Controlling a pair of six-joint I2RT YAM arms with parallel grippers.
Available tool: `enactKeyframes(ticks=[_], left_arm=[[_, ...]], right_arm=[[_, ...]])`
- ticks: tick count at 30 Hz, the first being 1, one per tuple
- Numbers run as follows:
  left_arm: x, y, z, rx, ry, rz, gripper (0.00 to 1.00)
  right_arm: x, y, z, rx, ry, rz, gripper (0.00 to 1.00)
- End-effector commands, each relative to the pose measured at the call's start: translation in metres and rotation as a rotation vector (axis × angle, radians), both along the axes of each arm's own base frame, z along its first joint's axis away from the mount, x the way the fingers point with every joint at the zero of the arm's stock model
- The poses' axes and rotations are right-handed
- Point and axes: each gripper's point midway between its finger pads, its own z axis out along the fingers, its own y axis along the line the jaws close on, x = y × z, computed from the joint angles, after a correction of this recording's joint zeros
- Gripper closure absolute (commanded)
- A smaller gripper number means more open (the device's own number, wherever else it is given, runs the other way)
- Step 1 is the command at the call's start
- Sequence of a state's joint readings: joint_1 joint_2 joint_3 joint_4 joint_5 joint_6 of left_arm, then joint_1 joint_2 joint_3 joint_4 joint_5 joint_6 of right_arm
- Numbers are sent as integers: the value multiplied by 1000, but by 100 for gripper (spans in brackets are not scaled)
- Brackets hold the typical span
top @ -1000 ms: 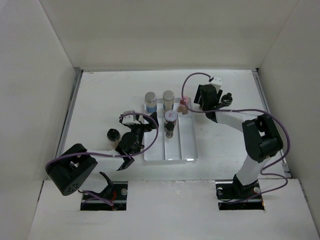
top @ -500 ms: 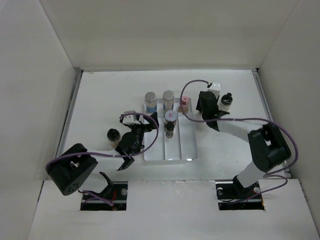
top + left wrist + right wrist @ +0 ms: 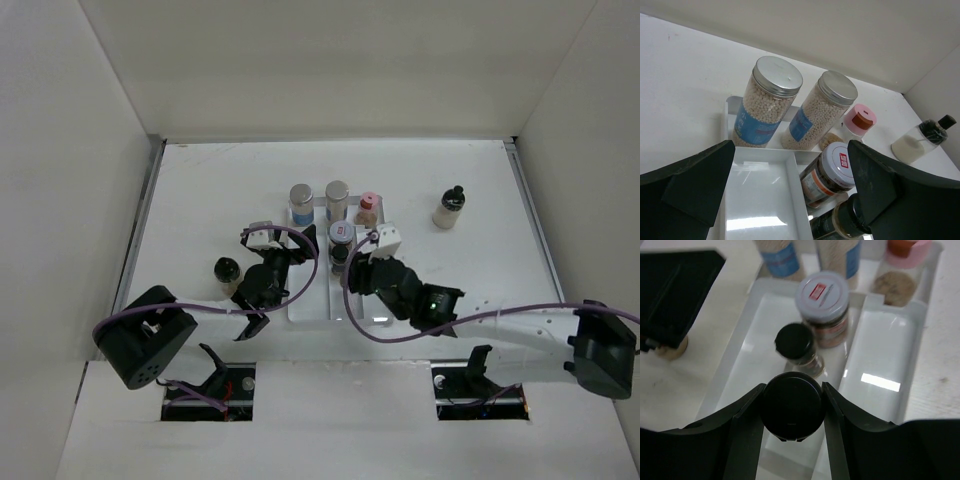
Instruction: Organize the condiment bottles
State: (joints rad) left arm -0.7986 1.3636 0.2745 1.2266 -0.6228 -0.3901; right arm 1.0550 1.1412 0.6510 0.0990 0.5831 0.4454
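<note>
The white divided tray (image 3: 372, 285) holds two silver-capped jars of beige beads (image 3: 301, 200) (image 3: 337, 198), a pink-capped bottle (image 3: 368, 207), a white-lidded dark jar (image 3: 341, 234) and a black-capped bottle (image 3: 340, 256). My right gripper (image 3: 358, 277) is over the tray's near middle. In the right wrist view it (image 3: 792, 407) is shut on a round black-capped bottle (image 3: 792, 405), just nearer than the black-capped bottle (image 3: 796, 342). My left gripper (image 3: 790, 200) is wide open and empty over the tray's left compartment (image 3: 757, 200).
A black-capped bottle (image 3: 226, 270) stands on the table left of the tray, beside my left arm. A clear bottle with pale contents and a black cap (image 3: 450, 208) stands far right, also seen in the left wrist view (image 3: 920, 140). White walls enclose the table.
My right arm has swung from the far right, beside the pink-capped bottle, to the tray's near middle. The pink-capped bottle still stands in the tray. The left arm has not moved.
</note>
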Motion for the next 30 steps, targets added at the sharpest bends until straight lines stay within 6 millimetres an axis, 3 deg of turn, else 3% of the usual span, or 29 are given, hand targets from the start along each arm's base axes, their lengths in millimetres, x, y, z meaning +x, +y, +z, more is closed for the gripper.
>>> enactKeyframes(ticks=[1, 9, 12, 16, 21, 24, 26, 30], left_arm=[[0, -4, 25, -74, -59, -12, 0], [0, -2, 25, -74, -59, -9, 0], [1, -3, 22, -69, -53, -9, 0], [1, -4, 24, -72, -57, -11, 0], [0, -3, 25, -76, -58, -10, 0], [3, -1, 24, -73, -55, 1, 0], [2, -3, 22, -68, -51, -3, 0], [0, -5, 24, -73, -55, -13, 0]], right_arm=[[-9, 21, -8, 5, 23, 29, 61], [-17, 45, -50, -109, 34, 48, 61], [-22, 44, -56, -117, 37, 40, 49], [-25, 39, -54, -111, 40, 37, 25], [-30, 26, -25, -58, 19, 37, 14], [-15, -5, 2, 32, -17, -44, 13], [9, -37, 16, 97, -40, -162, 13], [75, -122, 32, 157, -85, -496, 12]])
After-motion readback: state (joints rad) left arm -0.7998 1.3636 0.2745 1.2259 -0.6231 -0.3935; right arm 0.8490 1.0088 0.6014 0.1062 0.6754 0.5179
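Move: The right hand holds a black-capped bottle above the tray; its free spot in the middle compartment lies about 3 cm back and 3 cm left, some 10 cm below. Slightly lower than the hand, the other black-capped bottle stands some 5 cm ahead and 4 cm left, about 10 cm down; the lidded jar is about 12 cm ahead, 4 cm left and 9 cm down. From the left hand the spot is roughly 10 cm back, 17 cm right and 10 cm below. The right hand lowers the bottle about 7 cm, opens to release it, then rises and leaves rightward and forward. ##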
